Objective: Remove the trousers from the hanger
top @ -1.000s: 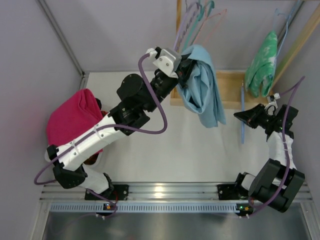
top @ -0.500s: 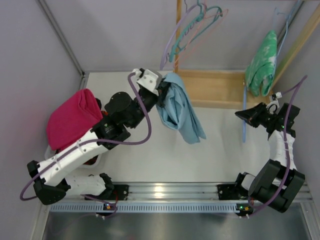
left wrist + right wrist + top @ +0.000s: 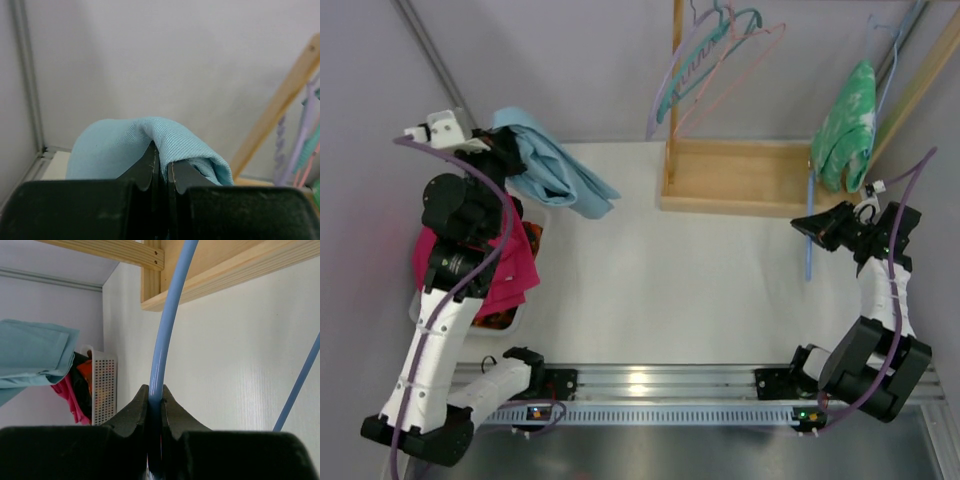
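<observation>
The light blue trousers (image 3: 555, 170) hang from my left gripper (image 3: 502, 160) at the far left, high above the white laundry basket (image 3: 516, 318). In the left wrist view the jaws are shut on a fold of the trousers (image 3: 165, 137). My right gripper (image 3: 812, 226) at the right is shut on a blue hanger (image 3: 807, 225); in the right wrist view the hanger's bar (image 3: 167, 330) runs up from between the jaws. No cloth is on that hanger.
A wooden rack (image 3: 740, 175) stands at the back with several bare hangers (image 3: 705, 60) on its rail. A green garment (image 3: 845, 125) hangs at the back right. The basket holds a pink cloth (image 3: 510, 280) and dark clothes.
My left arm has swung far to the left with the trousers, from beside the wooden rack to above the basket. The right arm has stayed in place, still shut on the blue hanger.
</observation>
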Action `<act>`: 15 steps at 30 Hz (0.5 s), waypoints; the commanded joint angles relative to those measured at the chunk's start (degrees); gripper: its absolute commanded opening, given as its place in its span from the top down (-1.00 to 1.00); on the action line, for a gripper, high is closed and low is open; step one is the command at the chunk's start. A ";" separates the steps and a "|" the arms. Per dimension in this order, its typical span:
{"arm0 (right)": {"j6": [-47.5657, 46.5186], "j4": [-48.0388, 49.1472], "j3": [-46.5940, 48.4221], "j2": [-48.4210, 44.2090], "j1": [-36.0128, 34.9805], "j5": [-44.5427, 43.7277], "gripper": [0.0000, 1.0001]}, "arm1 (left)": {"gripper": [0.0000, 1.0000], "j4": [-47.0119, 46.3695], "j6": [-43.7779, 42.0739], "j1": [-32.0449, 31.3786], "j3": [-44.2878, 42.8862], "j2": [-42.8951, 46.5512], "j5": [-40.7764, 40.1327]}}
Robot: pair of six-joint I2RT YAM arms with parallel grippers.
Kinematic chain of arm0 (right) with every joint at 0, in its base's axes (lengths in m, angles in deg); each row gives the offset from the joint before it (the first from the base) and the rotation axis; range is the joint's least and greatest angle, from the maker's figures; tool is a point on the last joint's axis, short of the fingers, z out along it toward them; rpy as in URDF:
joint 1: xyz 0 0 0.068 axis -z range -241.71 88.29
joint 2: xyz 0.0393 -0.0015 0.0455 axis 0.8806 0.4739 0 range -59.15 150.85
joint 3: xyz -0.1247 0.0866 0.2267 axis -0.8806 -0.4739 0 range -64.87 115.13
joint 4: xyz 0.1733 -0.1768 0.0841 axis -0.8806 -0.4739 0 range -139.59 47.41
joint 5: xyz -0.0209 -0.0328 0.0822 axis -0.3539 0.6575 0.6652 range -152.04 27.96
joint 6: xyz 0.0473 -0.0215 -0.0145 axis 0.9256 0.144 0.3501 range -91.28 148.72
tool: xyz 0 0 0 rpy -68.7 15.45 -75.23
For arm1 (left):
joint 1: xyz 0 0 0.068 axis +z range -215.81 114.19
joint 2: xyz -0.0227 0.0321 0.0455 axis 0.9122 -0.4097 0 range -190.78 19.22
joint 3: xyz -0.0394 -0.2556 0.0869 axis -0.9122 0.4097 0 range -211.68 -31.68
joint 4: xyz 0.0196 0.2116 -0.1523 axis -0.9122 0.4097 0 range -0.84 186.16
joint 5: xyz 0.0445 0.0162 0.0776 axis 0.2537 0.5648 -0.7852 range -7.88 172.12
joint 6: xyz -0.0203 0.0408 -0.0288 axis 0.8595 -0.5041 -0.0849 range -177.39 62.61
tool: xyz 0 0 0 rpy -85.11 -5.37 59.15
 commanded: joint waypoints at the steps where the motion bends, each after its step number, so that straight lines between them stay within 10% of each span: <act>1: 1.00 6.68 2.77 1.13 -0.67 0.24 1.00 | 1.00 -6.55 6.75 7.80 -3.13 6.46 2.05; 15: 1.88 8.10 4.44 3.86 -2.17 0.95 1.00 | 1.00 2.07 1.86 39.89 -5.77 22.98 -2.96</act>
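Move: My left hand already holds the light-blue trousers high up, ahead and to the right of the white laundry basket. The basket's middle lies about 15 cm to this hand's left, 7 cm back and some 43 cm below. The pink cloth heaped on it is 15 cm left, 8 cm back, 36 cm down; the orange cloth pokes out 5 cm left, 2 cm back. From my right hand the basket is about 72 cm left, 6 cm back, 12 cm lower. With the light-blue trousers still pinched, my left hand swings left at first, then more and more back, ending about 16 cm over each way and some 4 cm higher, sweeping across above the basket. The hand turns about 35 degrees counter-clockwise, its fingers tipping up a little and staying shut. My right hand keeps holding the blue hanger, almost still. ##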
